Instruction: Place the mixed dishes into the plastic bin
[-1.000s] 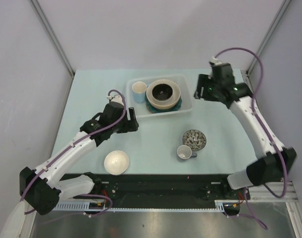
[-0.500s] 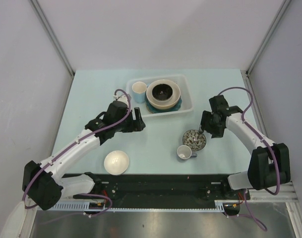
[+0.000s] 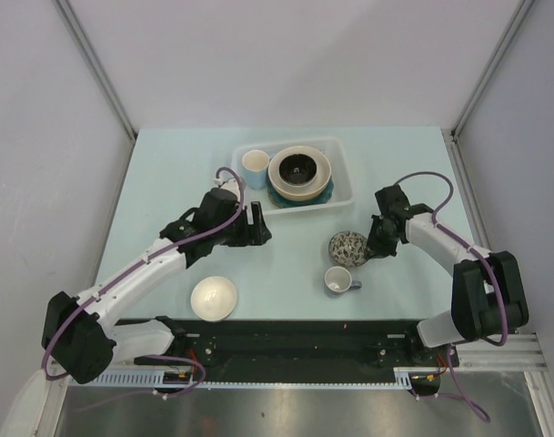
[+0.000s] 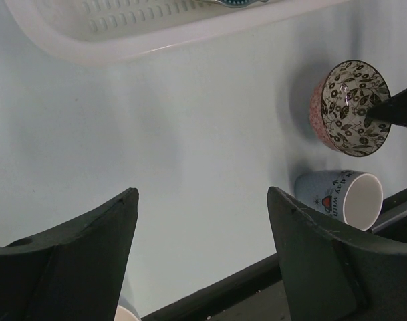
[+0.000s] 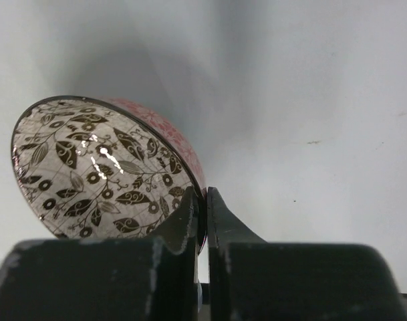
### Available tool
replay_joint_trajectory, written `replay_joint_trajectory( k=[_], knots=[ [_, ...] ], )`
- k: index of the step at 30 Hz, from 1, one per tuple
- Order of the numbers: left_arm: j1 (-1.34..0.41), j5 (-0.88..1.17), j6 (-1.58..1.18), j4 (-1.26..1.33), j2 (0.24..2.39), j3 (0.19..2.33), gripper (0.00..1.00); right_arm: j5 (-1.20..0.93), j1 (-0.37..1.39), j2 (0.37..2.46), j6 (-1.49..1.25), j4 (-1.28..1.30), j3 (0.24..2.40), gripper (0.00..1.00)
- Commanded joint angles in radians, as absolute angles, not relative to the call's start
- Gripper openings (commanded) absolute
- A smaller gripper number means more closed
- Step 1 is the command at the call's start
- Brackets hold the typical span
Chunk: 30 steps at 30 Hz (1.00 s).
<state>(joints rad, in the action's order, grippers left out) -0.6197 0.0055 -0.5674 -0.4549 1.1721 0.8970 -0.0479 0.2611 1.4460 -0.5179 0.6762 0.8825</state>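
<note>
My right gripper [image 5: 203, 200] is shut on the rim of the speckled patterned bowl [image 5: 99, 167], which is tilted off the table [image 3: 349, 247]; its outside is pink. A small mug [image 3: 338, 280] lies just in front of it. A white bowl [image 3: 213, 297] sits near the front left. The plastic bin [image 3: 342, 159] at the back holds a tan bowl with a black bowl [image 3: 299, 169] in it over a teal plate, plus a mug [image 3: 255, 167]. My left gripper [image 4: 203, 227] is open over bare table, just in front of the bin [image 4: 123, 40].
The table's black front edge [image 4: 210, 294] runs well in front of my left fingers. Grey walls enclose the table on three sides. My two arms reach in from the front corners.
My right arm swung down from beside the bin to the patterned bowl, shut on its rim and tipped it up. My left arm drifted slightly right.
</note>
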Motion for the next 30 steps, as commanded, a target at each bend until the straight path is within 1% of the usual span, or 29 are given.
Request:
replay_joint_trajectory(
  k=[1,6,10,19,25,30],
  knots=[
    [-0.627,0.009,-0.565,-0.419,1.175,0.899,0.83,0.061,0.307,1.404,-0.532,0.64,0.906,0.0],
    [-0.641,0.002,-0.583,-0.401,1.158,0.881,0.86,0.112,0.409,1.333,-0.517,0.612,0.965,0.0],
    [-0.646,0.034,-0.6,-0.377,1.183,0.859,0.86,0.098,0.488,1.365,-0.512,0.629,1.041,0.0],
    [-0.649,0.064,-0.595,-0.367,1.224,0.89,0.87,0.063,0.652,1.423,-0.552,0.63,1.169,0.0],
    [-0.68,0.04,-0.589,-0.382,1.232,0.93,0.86,0.051,0.675,1.466,-0.557,0.637,1.19,0.0],
    [-0.689,0.071,-0.583,-0.379,1.271,0.939,0.86,0.029,0.683,1.477,-0.555,0.617,1.206,0.0]
  ],
)
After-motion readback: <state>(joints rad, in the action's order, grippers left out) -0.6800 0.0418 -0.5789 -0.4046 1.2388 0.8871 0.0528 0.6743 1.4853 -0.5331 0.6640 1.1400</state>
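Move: Held by its right rim in the right fingers, the patterned bowl has its middle about 6 cm left of that hand, level fore and aft. From the left hand's open, empty fingers the bowl lies some 24 cm to the right and about 11 cm lower. The mug sits 10 cm behind and 9 cm left of the right hand; the bin's middle is around 22 cm ahead and 21 cm left of it. Carrying the bowl by its rim in shut fingers, the right hand sweeps about 13 cm left towards the left gripper, climbing some 8 cm before sinking slightly, turning about 20 degrees counter-clockwise and tipping its fingers forward. The left hand eases roughly 3 cm right and a little down towards the bowl, jaws staying wide open, without touching it. ##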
